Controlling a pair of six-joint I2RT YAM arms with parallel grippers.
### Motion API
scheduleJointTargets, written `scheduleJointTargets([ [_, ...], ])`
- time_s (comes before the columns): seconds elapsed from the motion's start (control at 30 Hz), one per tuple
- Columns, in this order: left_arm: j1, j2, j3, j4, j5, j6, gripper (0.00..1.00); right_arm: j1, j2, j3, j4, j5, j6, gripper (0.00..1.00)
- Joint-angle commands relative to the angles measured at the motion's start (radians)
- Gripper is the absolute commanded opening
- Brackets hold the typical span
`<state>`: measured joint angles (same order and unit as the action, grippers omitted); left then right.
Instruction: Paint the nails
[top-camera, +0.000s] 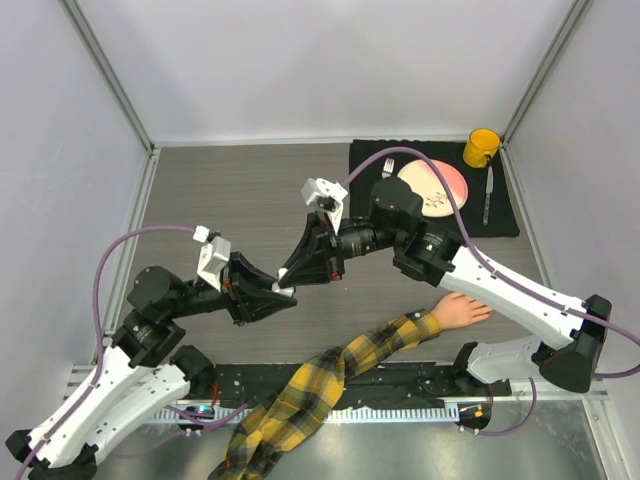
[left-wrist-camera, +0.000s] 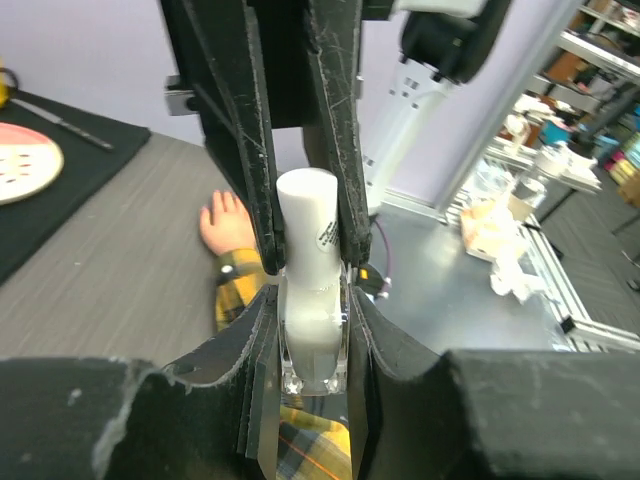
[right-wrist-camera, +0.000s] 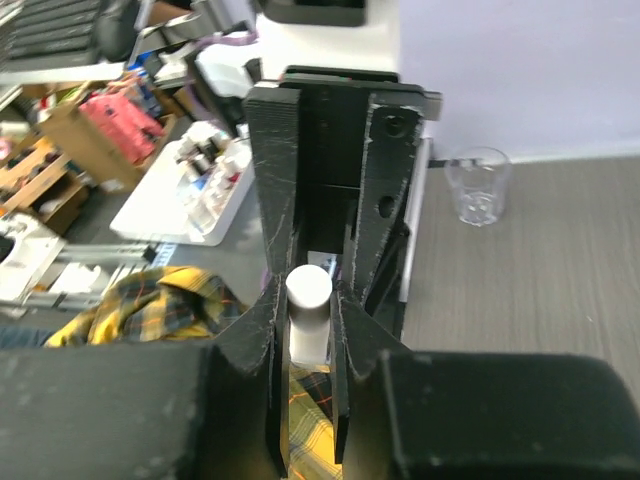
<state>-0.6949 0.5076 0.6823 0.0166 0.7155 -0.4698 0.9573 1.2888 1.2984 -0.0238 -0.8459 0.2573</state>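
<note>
A small clear bottle (left-wrist-camera: 313, 345) with a white cap (left-wrist-camera: 308, 215) is held in the air between both grippers. My left gripper (top-camera: 278, 296) is shut on the bottle's clear body. My right gripper (top-camera: 291, 272) is shut on the white cap (right-wrist-camera: 308, 290), facing the left one tip to tip. The peach mannequin hand (top-camera: 462, 311) lies on the table at the near right in its yellow-and-black plaid sleeve (top-camera: 372, 349), partly under my right arm. Its nails are too small to make out. The hand also shows in the left wrist view (left-wrist-camera: 225, 222).
A black mat (top-camera: 372, 160) at the back right holds a pink plate (top-camera: 440, 185), a fork (top-camera: 387, 167), a knife (top-camera: 488, 192) and a yellow mug (top-camera: 481, 147). A clear cup (right-wrist-camera: 478, 186) stands on the table. The sleeve trails off the near edge.
</note>
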Motion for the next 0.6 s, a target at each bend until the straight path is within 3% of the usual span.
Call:
scheduleJointTargets([
  [0.0, -0.018, -0.024, 0.019, 0.109, 0.122, 0.032, 0.00, 0.011, -0.005, -0.028, 0.047, -0.080, 0.002, 0.00],
  [0.07, -0.018, -0.027, 0.042, 0.074, 0.067, 0.063, 0.00, 0.011, -0.016, -0.028, 0.032, -0.019, 0.002, 0.07],
  [0.17, -0.018, -0.018, 0.086, -0.050, -0.019, 0.151, 0.00, 0.009, -0.037, -0.013, -0.028, 0.140, 0.008, 0.39],
  [0.27, -0.017, -0.012, 0.117, -0.148, -0.137, 0.215, 0.00, 0.009, -0.063, 0.010, -0.099, 0.339, 0.019, 0.57],
  [0.4, -0.018, -0.014, 0.134, -0.230, -0.292, 0.269, 0.00, 0.020, -0.101, 0.033, -0.162, 0.540, 0.066, 0.68],
  [0.57, -0.018, -0.024, 0.120, -0.264, -0.497, 0.280, 0.00, 0.052, -0.126, 0.030, -0.163, 0.718, 0.158, 0.71],
])
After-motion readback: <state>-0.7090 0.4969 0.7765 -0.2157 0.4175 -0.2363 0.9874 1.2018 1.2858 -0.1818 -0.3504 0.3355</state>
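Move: The polish bottle's white cap is between my right fingertips; from my left hand, which keeps the bottle upright between its fingers, that cap is about 4 cm above, with no offset forward or sideways. From my right hand, the plaid sleeve lies roughly 9 cm back, 6 cm right and 35 cm down. The mannequin hand is some 9 cm ahead, 37 cm right and 36 cm below my right hand. I finish the last bit of twist, then open my right fingers wide to let go of the cap, swinging that hand forward about 5 cm and slightly right, off the bottle, while it turns clockwise nearly 30 degrees. Still holding the bottle, my left hand also goes forward and somewhat left, unwinding counter-clockwise. ##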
